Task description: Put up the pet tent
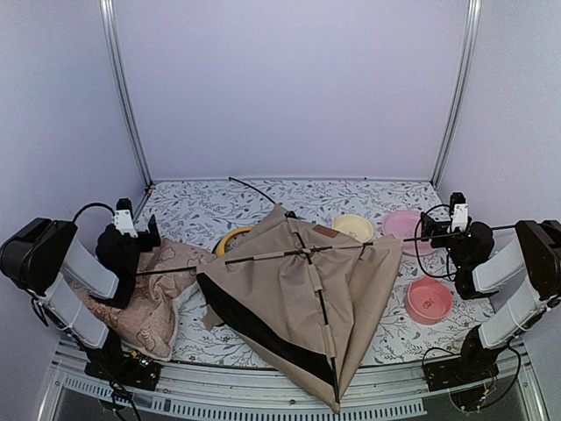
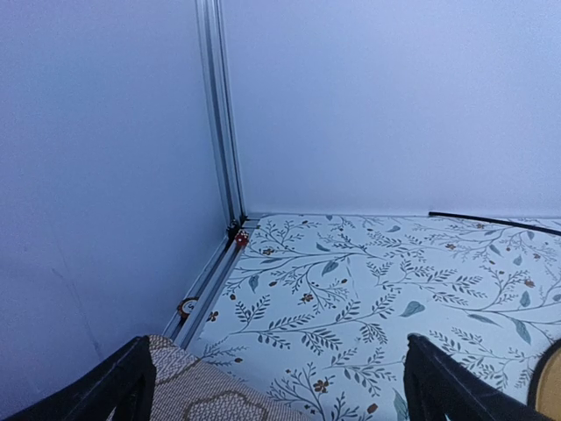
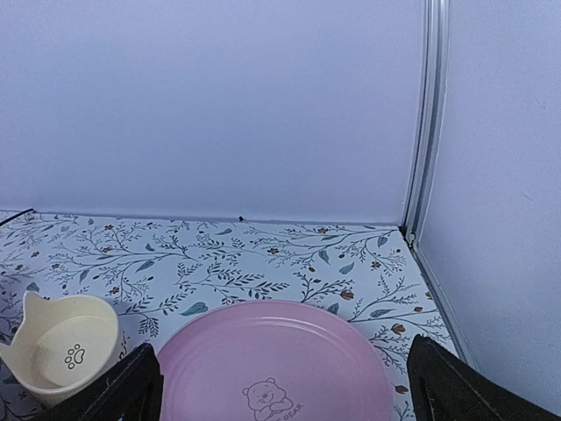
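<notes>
The pet tent [image 1: 289,298] lies collapsed in the middle of the table, tan fabric with a dark lining showing at its front left. Thin black poles cross on top of it [image 1: 307,251], and one runs out to both sides. Another pole [image 2: 491,219] arcs along the back. A brown label patch [image 1: 326,231] sits near its far edge. My left gripper [image 1: 147,233] hovers open at the left, over the cushion's far end, apart from the tent. My right gripper [image 1: 431,230] hangs open at the right, above a pink plate. In both wrist views nothing sits between the fingers [image 2: 123,386] [image 3: 456,386].
A pinkish patterned cushion [image 1: 149,298] [image 2: 206,395] lies at the left. A yellow tray [image 1: 232,239] peeks out behind the tent. A cream cat-ear bowl [image 1: 353,228] [image 3: 61,351], a pink plate [image 1: 403,226] [image 3: 272,360] and a pink bowl [image 1: 429,300] stand at the right. Walls close three sides.
</notes>
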`<state>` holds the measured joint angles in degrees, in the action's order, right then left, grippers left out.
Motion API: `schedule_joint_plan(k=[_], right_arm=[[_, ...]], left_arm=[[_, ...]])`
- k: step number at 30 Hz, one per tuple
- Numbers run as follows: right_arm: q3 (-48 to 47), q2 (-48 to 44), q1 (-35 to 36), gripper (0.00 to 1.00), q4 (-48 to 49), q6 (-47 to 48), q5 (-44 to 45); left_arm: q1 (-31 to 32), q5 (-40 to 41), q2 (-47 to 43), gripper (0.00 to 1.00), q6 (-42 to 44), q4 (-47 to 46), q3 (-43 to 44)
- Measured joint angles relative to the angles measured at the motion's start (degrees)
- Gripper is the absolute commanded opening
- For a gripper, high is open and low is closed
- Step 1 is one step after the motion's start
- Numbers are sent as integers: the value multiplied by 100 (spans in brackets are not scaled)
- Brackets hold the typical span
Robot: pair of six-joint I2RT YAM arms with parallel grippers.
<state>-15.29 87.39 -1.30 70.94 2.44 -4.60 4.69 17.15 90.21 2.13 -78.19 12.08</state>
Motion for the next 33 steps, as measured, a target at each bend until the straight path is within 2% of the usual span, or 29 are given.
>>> schedule_joint_plan(k=[5, 8, 10, 12, 15, 18, 24, 29, 33], right_arm=[[0, 0, 0, 99, 0, 0, 2], [0, 0, 0, 99, 0, 0, 2], [0, 0, 0, 99, -2, -2, 2], [0, 0, 0, 99, -2, -2, 2], [-22, -33, 0, 99, -149, -4, 31], [-496, -264, 0, 99, -1272, -13, 133], [-2470, -787, 9, 99, -3665, -417, 101], [-3523, -1064, 238, 99, -5692, -966, 140], [-3923, -1145, 404, 99, -7027, -1381, 125]], left_arm=[[-11, 35, -22, 99, -22, 33, 2], [39, 177, -264, 99, -11, 387, 68], [160, 337, -564, 99, 70, 868, 264], [413, 442, -955, 99, 59, 1775, 765], [658, 120, -1438, 99, -382, 3145, 1773], [791, -457, -1727, 99, -955, 4153, 2546], [1432, -1097, -1786, 99, -1574, 5945, 3475], [1663, -1587, -2020, 99, -1910, 7197, 3600], [1416, -1705, -2498, 99, -2505, 7831, 3429]])
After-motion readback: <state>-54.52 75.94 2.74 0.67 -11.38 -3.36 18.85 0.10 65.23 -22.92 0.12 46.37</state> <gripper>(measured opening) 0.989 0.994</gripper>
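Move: The tent's pole crossing lies some 55 cm right of the left hand, about 6 cm farther out and 10 cm lower; the yellow ring is roughly 20 cm ahead and 27 cm right. From the right hand, the pole crossing is about 50 cm left and 6 cm ahead; the pink lid lies some 25 cm straight ahead, the cream bowl level with that lid and about 22 cm left of it. Lift the left gripper forward and up, then sweep it right across the front of the blanket side, about 17 cm, drawing back and sinking a little before easing 2 cm left; yaw clockwise and tip it down some 20 degrees. Start the right gripper later: raise it about 10 cm and slightly forward, bearing the tent's right pole already lying across it, then tip down. Keep both open. ##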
